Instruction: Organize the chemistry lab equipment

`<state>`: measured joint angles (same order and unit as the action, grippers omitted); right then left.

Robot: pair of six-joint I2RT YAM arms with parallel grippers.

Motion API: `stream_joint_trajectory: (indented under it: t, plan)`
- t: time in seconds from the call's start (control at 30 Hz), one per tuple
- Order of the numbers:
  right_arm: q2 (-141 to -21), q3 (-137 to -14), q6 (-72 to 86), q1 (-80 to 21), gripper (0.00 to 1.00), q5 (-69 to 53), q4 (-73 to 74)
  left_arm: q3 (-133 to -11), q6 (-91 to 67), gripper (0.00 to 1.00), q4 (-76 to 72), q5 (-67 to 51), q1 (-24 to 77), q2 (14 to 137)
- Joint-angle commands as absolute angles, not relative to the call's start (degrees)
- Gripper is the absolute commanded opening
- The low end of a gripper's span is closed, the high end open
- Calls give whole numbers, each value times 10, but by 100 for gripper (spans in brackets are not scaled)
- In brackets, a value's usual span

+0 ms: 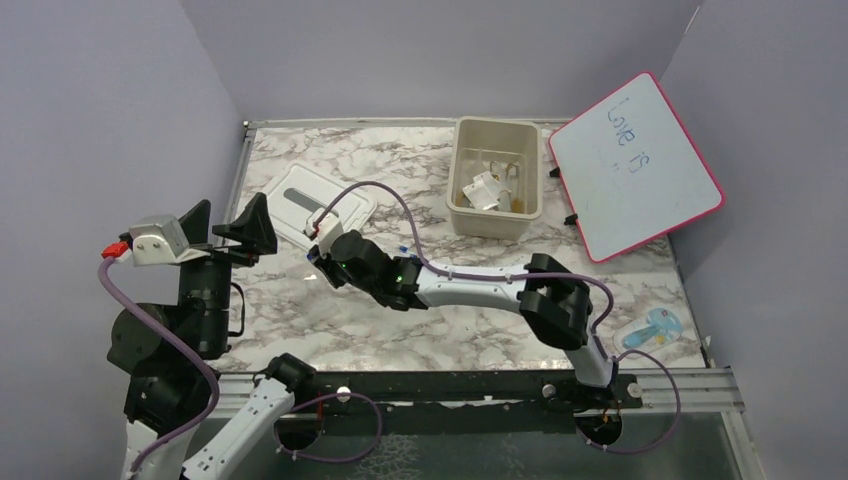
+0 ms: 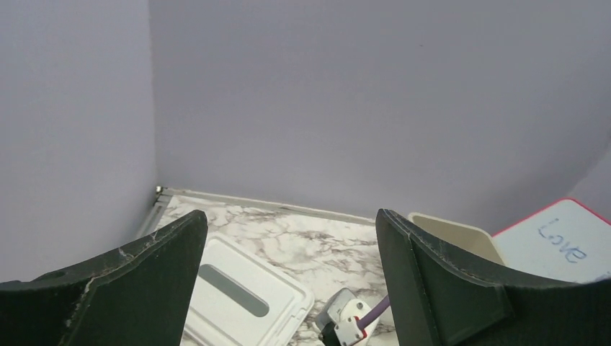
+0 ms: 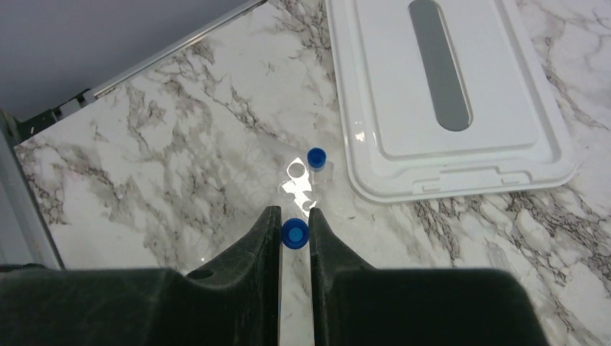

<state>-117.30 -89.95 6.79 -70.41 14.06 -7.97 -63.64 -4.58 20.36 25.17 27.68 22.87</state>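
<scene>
My right gripper (image 3: 294,216) is shut on a thin clear tube with a blue cap (image 3: 295,233), just above the marble table. A second blue-capped tube (image 3: 315,157) stands upright just beyond the fingertips, in a glinting clear tube rack (image 3: 295,182). In the top view the right gripper (image 1: 318,252) is stretched left, near the white lid's front edge. My left gripper (image 1: 228,228) hangs raised at the left side, open and holding nothing; its fingers (image 2: 425,252) stand wide apart. Clear packets (image 1: 485,190) lie in the beige tub (image 1: 462,170).
The white lid (image 1: 322,198) lies flat left of the tub, close to the right gripper. A pink-framed whiteboard (image 1: 635,165) leans at the back right. A clear packet with a light blue item (image 1: 655,328) rests near the front right edge. Walls close in on both sides.
</scene>
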Motion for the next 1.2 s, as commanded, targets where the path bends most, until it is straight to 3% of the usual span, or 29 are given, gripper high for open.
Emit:
stream_joint_trajectory:
  t: [0.0,0.57,1.17]
  plan:
    - [-1227,-967,20,-714,15,221,-104,-659,-22,89,233,339,278,243]
    - [-1308,-1047,42,-715,15,157,-68,-646,-3,89,235,346,278,245]
    - [-1344,-1095,54,-715,15,190,-8,-650,-10,89,240,333,278,256]
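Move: The clear tube rack that the held blue-capped tube is being taken to has its middle about 5 cm to the right hand's left, 2 cm ahead and 7 cm below. The tube already standing in that rack is some 5 cm ahead, 5 cm left and 8 cm below the right hand; the white lid is about 19 cm ahead, 3 cm left and 14 cm lower. From the raised, empty left hand the rack lies roughly 9 cm ahead, 3 cm right and 37 cm down. The blue-capped tube, still pinched upright by its cap in the right fingers, is carried about 5 cm left and a little forward over the clear rack, then increasingly down, some 4 cm in all, coming close beside the racked tube; the hand barely turns. The open left hand drifts a couple of centimetres left, swinging about 10 degrees counter-clockwise, clear of the table. ##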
